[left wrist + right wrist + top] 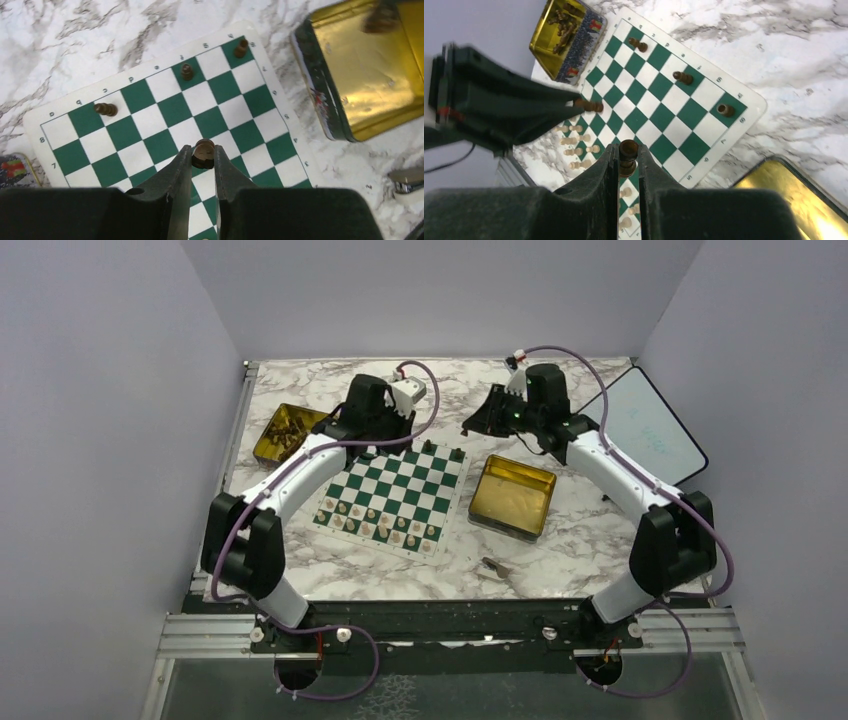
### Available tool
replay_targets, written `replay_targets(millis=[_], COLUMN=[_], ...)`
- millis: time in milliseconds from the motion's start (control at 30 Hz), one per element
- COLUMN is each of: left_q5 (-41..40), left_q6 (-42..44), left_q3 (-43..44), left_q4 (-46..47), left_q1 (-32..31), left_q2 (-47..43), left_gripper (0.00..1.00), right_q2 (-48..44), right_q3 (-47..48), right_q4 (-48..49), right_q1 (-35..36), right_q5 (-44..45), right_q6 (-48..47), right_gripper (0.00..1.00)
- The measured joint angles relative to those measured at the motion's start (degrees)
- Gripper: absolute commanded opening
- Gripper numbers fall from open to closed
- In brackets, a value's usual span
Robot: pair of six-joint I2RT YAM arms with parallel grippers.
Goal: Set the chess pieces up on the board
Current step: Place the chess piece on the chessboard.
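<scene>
The board (395, 490) of green and white squares lies mid-table, with pale chess pieces (380, 525) in two rows along its near side. Three dark pieces (187, 71) stand on the far row. My left gripper (204, 150) hangs above the board's far half, shut on a dark brown piece (204, 154). My right gripper (628, 150) is raised beyond the board's far right corner and is shut on another dark brown piece (628, 159). In the top view the left gripper (372, 435) and right gripper (478, 423) are both at the far side.
A gold tin (285, 433) holding dark pieces sits left of the board. An empty gold tin (512, 495) sits to its right. A black-rimmed white tablet (650, 425) leans at the far right. A small dark object (495, 566) lies near the front edge.
</scene>
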Motion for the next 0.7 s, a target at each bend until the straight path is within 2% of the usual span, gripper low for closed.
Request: replay_targets(millis=[333, 533, 700], left_q5=[-11.9, -16.2, -18.0], left_q6=[-9.2, -11.9, -13.6], left_q3=[15.8, 23.6, 24.6], left_q4=[-1.3, -3.5, -4.5], left_q1=[3.3, 3.7, 5.9], left_q2=[15.3, 22.6, 23.9], left_gripper=[0.17, 0.17, 0.17], right_q2=[-9.8, -13.7, -15.2], right_q3=[-14.2, -16.7, -16.7], right_q4=[1.4, 0.9, 1.0], right_q1=[0.1, 0.1, 0.1], right_q5=[6.2, 7.5, 7.6], right_q6=[-1.6, -2.4, -3.2], right_gripper=[0.12, 0.12, 0.12])
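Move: The empty squares at the left end of the board's far row, which the left hand's brown piece seems meant for, lie about 15 cm ahead of that hand, 10 cm left and 11 cm below. The standing piece on c8 is 13 cm ahead and 5 left, that on f8 11 ahead and 6 right. From the right hand the empty squares are roughly 16 ahead and 26 left; the corner piece on h8 is 9 ahead, 2 left, the gold tray 6 back, 12 right. The brown piece in the left fingers travels forward some 13 cm over the board to its far edge by the c8 piece, sinking about 3 cm and swinging leftward at the end, while the wrist turns nearly 30 degrees counter-clockwise. The right hand, its own piece still gripped, backs off towards the gold tray, about 5 cm back and nearly as far right, dipping 4 cm and then rising 2. ##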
